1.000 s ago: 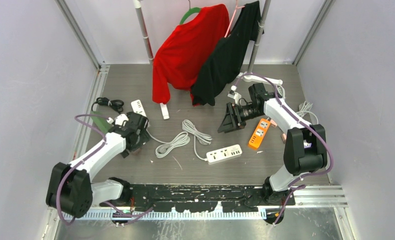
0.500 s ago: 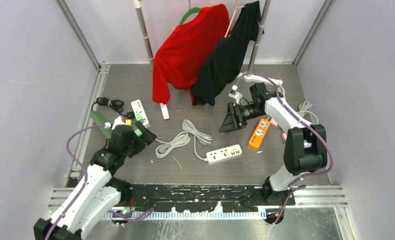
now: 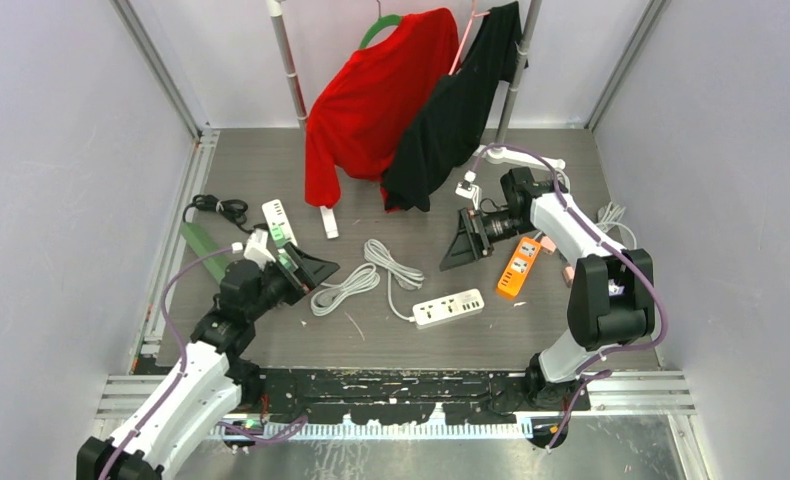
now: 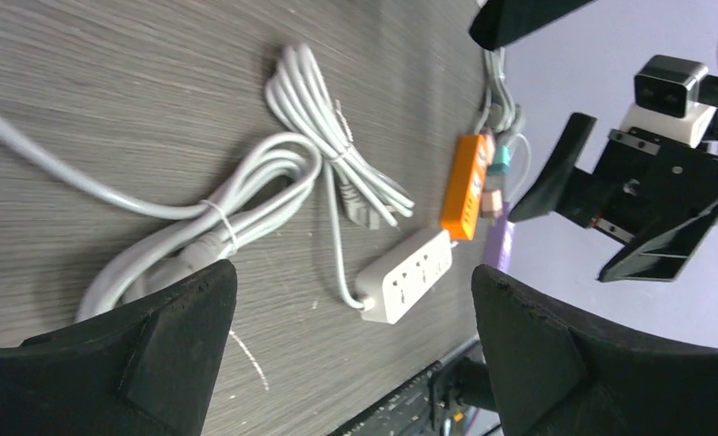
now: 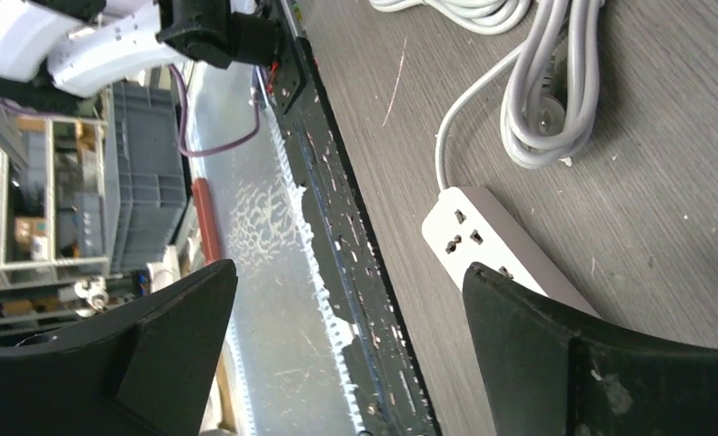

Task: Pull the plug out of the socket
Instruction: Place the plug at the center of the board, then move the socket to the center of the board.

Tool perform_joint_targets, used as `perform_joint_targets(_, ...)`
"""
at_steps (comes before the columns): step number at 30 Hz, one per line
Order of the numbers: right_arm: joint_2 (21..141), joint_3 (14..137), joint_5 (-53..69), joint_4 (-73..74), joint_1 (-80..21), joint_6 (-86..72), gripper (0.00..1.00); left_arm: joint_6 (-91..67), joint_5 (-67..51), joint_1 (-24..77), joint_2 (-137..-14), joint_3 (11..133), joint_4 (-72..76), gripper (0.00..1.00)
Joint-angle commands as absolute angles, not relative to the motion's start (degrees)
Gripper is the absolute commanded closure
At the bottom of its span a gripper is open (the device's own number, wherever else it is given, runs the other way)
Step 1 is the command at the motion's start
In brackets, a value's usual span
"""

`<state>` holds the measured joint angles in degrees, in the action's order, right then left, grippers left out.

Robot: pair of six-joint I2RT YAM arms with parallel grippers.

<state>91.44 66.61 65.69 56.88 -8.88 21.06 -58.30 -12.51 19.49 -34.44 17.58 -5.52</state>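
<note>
An orange socket strip (image 3: 519,266) lies at the right of the floor, with a pink block (image 3: 549,244) against its far end. The strip (image 4: 464,186) also shows in the left wrist view. A white socket strip (image 3: 448,307) lies mid-floor with nothing plugged in, its coiled white cable (image 3: 356,280) to the left. My right gripper (image 3: 459,248) hangs open just left of the orange strip, holding nothing. In its wrist view the right gripper (image 5: 348,271) is open above the white strip (image 5: 492,250). My left gripper (image 3: 321,270) is open beside the coil, and its wrist view shows it (image 4: 351,277) empty.
A red garment (image 3: 371,100) and a black one (image 3: 451,110) hang from a rail at the back. A second white strip (image 3: 279,222), a green strip (image 3: 199,248) and a black cable (image 3: 221,208) lie at the left. Loose white cables (image 3: 607,216) lie by the right wall.
My left arm has swung forward and right, bringing its open gripper to the cable coil. The right gripper has stayed in place and its jaws stand about as wide as before.
</note>
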Motion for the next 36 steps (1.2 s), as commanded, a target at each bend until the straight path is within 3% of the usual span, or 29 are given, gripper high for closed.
perform_joint_targets(1,88.81,68.77,69.28,62.84,-8.86,34.37,0.00,-62.48,-20.70,19.25,-36.98,15.12,11.02,0.00)
perform_joint_targets(10,81.68,60.28,62.32,65.79,-11.17,65.26,0.00,-62.45,-23.42,20.62,-36.83,13.74,17.73,0.00)
perform_joint_targets(18,76.91,50.08,35.91,43.51,-25.87,63.25,0.00,-60.68,-24.11,20.83,-34.95,14.23,16.74,0.00)
perform_joint_targets(26,78.76,46.09,28.13,37.56,-31.60,63.81,0.01,-60.62,-23.60,20.94,-34.39,13.46,16.08,0.00)
perform_joint_targets(30,80.52,44.96,25.83,36.03,-33.63,63.69,0.05,-60.61,-23.63,20.90,-34.11,13.68,16.01,0.00)
perform_joint_targets(36,82.54,45.46,23.54,35.16,-35.11,62.23,0.26,-60.39,-23.65,20.99,-32.40,13.31,14.41,0.00)
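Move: The white socket strip lies below my right hand, about 15 cm down, some 4 cm back and nearly level left-right. The nearer cable coil is roughly 9 cm to that hand's left and 5 cm farther out; the orange strip is about 13 cm to its right and 4 cm out. From my left hand the white strip is some 24 cm to the right, 3 cm back and 13 cm below. I drop my open right hand about 13 cm onto the white socket strip, first drawing back some 6 cm, then easing 2 cm forward. On the way I steepen the fingers from pointing mostly left and roll them to straddle the strip, then start closing. My empty, open left hand shifts right, then rises about 4 cm, tipping up slightly. ##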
